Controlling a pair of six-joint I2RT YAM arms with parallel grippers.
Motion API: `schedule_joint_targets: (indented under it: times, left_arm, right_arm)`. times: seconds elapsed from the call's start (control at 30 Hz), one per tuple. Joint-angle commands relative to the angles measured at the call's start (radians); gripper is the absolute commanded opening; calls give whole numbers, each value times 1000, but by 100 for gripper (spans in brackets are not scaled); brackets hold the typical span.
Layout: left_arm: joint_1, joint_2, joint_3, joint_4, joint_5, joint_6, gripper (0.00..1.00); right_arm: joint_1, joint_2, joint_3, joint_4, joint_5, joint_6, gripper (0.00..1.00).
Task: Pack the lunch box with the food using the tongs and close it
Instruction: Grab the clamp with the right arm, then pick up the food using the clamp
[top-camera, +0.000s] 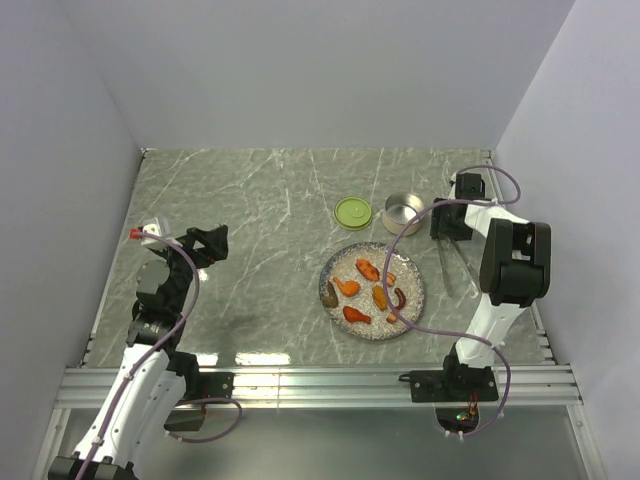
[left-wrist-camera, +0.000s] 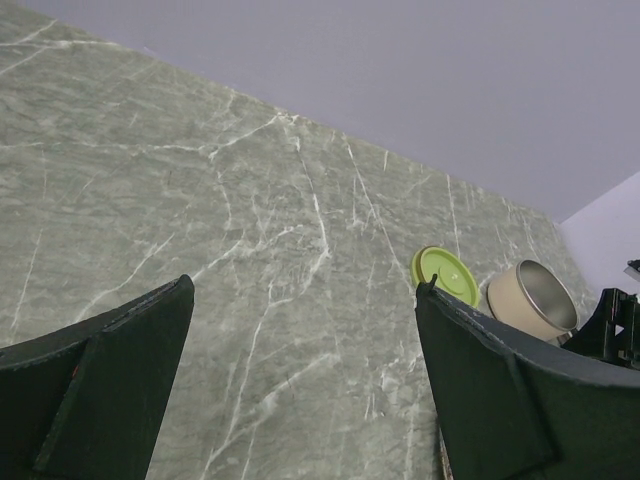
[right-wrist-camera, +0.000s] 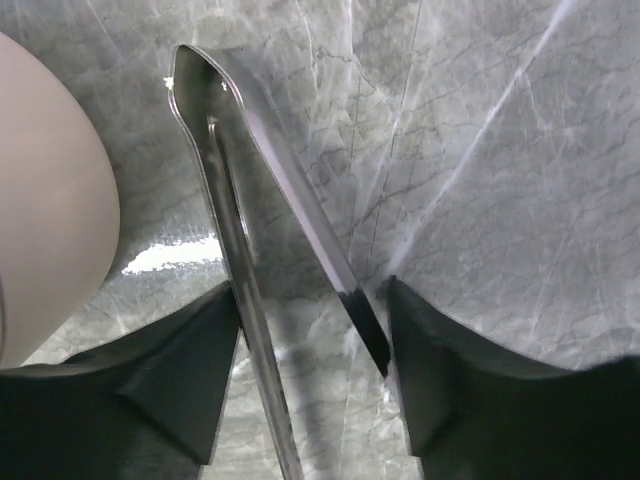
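The tongs (top-camera: 445, 265) lie on the table right of the plate (top-camera: 372, 245), joined end toward the lunch box (top-camera: 403, 211). My right gripper (top-camera: 452, 238) is down over them. In the right wrist view its fingers (right-wrist-camera: 205, 370) are on either side of the tongs (right-wrist-camera: 225, 200), closing but not yet shut on them. The food (top-camera: 367, 269), orange, red and dark pieces, lies on the plate. The steel lunch box stands without its lid, and the lime-green lid (top-camera: 352, 211) lies flat to its left. My left gripper (top-camera: 212, 240) hovers open and empty at the table's left side.
In the left wrist view the open left gripper (left-wrist-camera: 305, 288) looks over bare marble toward the lid (left-wrist-camera: 447, 272) and the lunch box (left-wrist-camera: 535, 300). The lunch box wall (right-wrist-camera: 45, 200) looms close on the left of the right wrist view. Walls enclose the table on three sides.
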Motion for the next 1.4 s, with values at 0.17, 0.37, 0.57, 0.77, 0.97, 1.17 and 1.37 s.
schedule_joint_targets:
  times: [0.17,0.37,0.57,0.77,0.97,1.17,1.37]
  left_arm:
    - [4,-25,-5,2,2,-3,99]
    - [4,-30,-6,-3,2,-3,100]
    - [4,-33,-8,-1,0,-4,99]
    - [4,-31,-9,5,2,-6,99]
    - [4,-27,-13,13,11,-7,99]
    - [4,-35,-19,25,14,-9,99]
    - [4,-25,-20,42,29,-7,99]
  right_arm:
    - [-5,1,32,-47,60,37,49]
    - [-10,-189,-72,5,121,84,41]
    - [-10,-513,-205,44,186,142,37]
    - [4,-816,-304,79,192,176,34]
    - [68,-1051,-353,103,225,182,34]
    - [278,-1274,-399,108,261,192,36]
    - [415,-1409,-500,214,127,213,36]
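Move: The open right fingers already straddle the clamp's legs down at the table, the clamp's middle about 3 cm back of them and 1 cm lower. From the right hand the pot stands some 12 cm left and 4 cm farther out, and the food plate's middle lies roughly 21 cm left and 16 cm back. The clamp is about 64 cm right of the left hand, 9 cm ahead and 22 cm below. The right hand pinches the clamp, lifts it about 30 cm and back, finally left, tilting up 60 degrees. ##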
